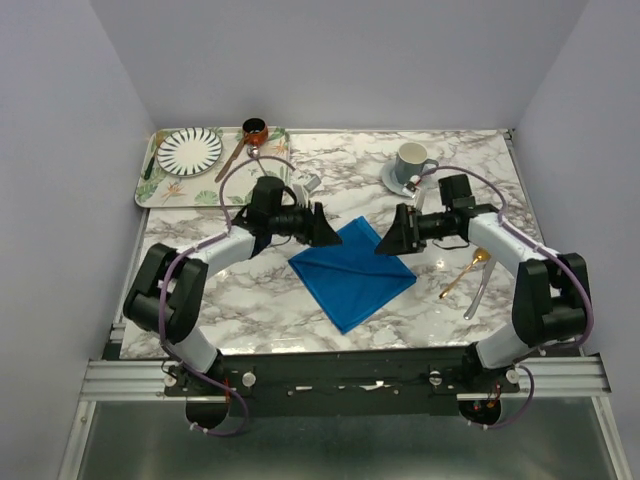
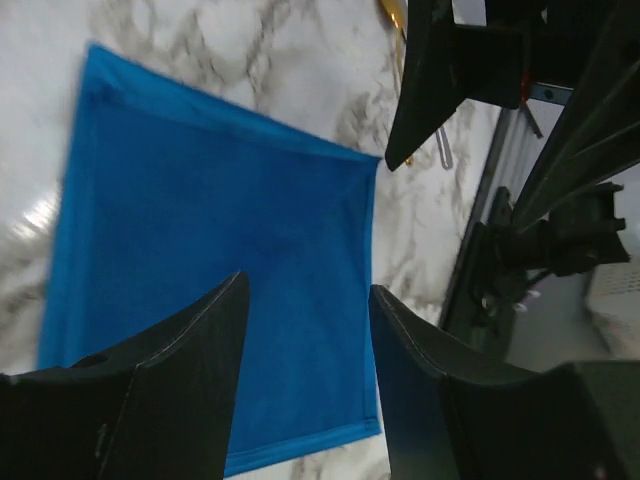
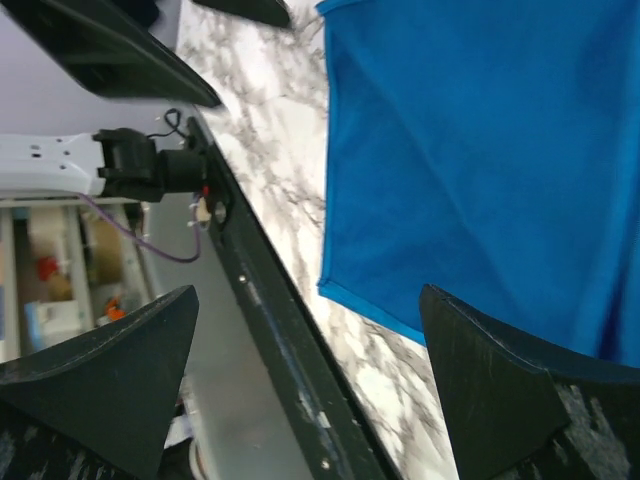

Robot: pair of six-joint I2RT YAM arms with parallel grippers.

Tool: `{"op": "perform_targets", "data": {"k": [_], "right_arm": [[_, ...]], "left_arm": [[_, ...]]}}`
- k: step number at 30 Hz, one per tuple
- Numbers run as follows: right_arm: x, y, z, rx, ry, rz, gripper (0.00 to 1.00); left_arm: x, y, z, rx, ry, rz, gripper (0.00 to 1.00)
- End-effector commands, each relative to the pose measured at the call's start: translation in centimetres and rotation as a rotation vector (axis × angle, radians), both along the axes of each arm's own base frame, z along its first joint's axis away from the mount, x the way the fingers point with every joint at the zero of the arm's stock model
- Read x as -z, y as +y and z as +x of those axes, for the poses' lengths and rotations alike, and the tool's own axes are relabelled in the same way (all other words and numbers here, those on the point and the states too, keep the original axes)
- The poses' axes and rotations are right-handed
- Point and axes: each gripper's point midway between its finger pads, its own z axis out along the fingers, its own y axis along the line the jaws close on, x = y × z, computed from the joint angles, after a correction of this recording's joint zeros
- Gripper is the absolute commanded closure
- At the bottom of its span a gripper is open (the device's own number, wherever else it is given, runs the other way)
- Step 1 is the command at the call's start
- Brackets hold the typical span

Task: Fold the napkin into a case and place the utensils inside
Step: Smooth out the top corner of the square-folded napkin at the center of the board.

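The blue napkin lies flat as a square, turned like a diamond, in the middle of the marble table. It also fills the left wrist view and the right wrist view. My left gripper is open above its far-left corner. My right gripper is open above its far-right corner. Both are empty and face each other. The gold spoon and the silver utensil lie to the right of the napkin.
A grey cup on a saucer stands at the back right. A patterned tray at the back left holds a striped plate, a small brown pot and a brown-handled spoon.
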Motion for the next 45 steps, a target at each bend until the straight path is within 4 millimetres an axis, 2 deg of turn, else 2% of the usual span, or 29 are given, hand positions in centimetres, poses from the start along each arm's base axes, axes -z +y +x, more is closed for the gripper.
{"op": "perform_targets", "data": {"k": [1, 5, 11, 16, 21, 25, 29, 39, 45], "right_arm": [[0.7, 3.3, -1.5, -0.071, 0.126, 0.111, 0.0], [1.8, 4.9, -1.1, -0.073, 0.184, 0.125, 0.0], [4.1, 6.2, -0.9, -0.079, 0.289, 0.144, 0.0], [6.5, 6.3, -1.0, -0.08, 0.36, 0.133, 0.0], [8.1, 6.1, -1.2, -0.069, 0.414, 0.119, 0.0], [9.5, 5.5, -0.9, -0.041, 0.461, 0.106, 0.0], [10.5, 4.8, -1.0, -0.013, 0.503, 0.094, 0.0], [11.4, 2.4, -2.0, 0.023, 0.549, 0.08, 0.0], [11.3, 1.0, -2.5, 0.028, 0.55, 0.079, 0.0]], "left_arm": [[1.1, -2.2, -2.7, 0.035, 0.229, -0.161, 0.39], [3.0, -2.8, -2.6, 0.006, 0.324, -0.162, 0.39], [5.6, -3.1, -2.0, -0.015, 0.411, -0.152, 0.4], [6.4, -3.1, -2.1, -0.018, 0.453, -0.154, 0.4], [9.2, -2.0, -1.4, -0.078, 0.544, -0.121, 0.4], [11.9, -0.5, -1.2, -0.138, 0.625, -0.076, 0.41], [13.4, 0.4, -1.1, -0.168, 0.668, -0.056, 0.41], [15.1, 1.8, -0.9, -0.207, 0.709, -0.033, 0.41], [15.8, 2.7, -1.0, -0.227, 0.725, -0.023, 0.41]]}}
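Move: The napkin's middle lies some 13 cm below the left hand, 7 cm to its right and 5 cm back; its top corner lies about 9 cm ahead and 8 cm right. From the right hand, the middle is roughly 10 cm left, 4 cm back and 10 cm down, with the top corner 10 cm ahead and 9 cm left, the gold spoon 16 cm right and 5 cm back, and the cup's saucer 23 cm ahead, 2 cm right. Both hands come down onto the napkin with parted fingers, touching the upper-left part with the left and the upper-right part with the right. The left sinks about 12 cm, its wrist turning some 35 degrees, after a short dip back and return. The right swings left while sinking about 9 cm, then, once low, slides 3 cm back right over the cloth towards its right edge. ##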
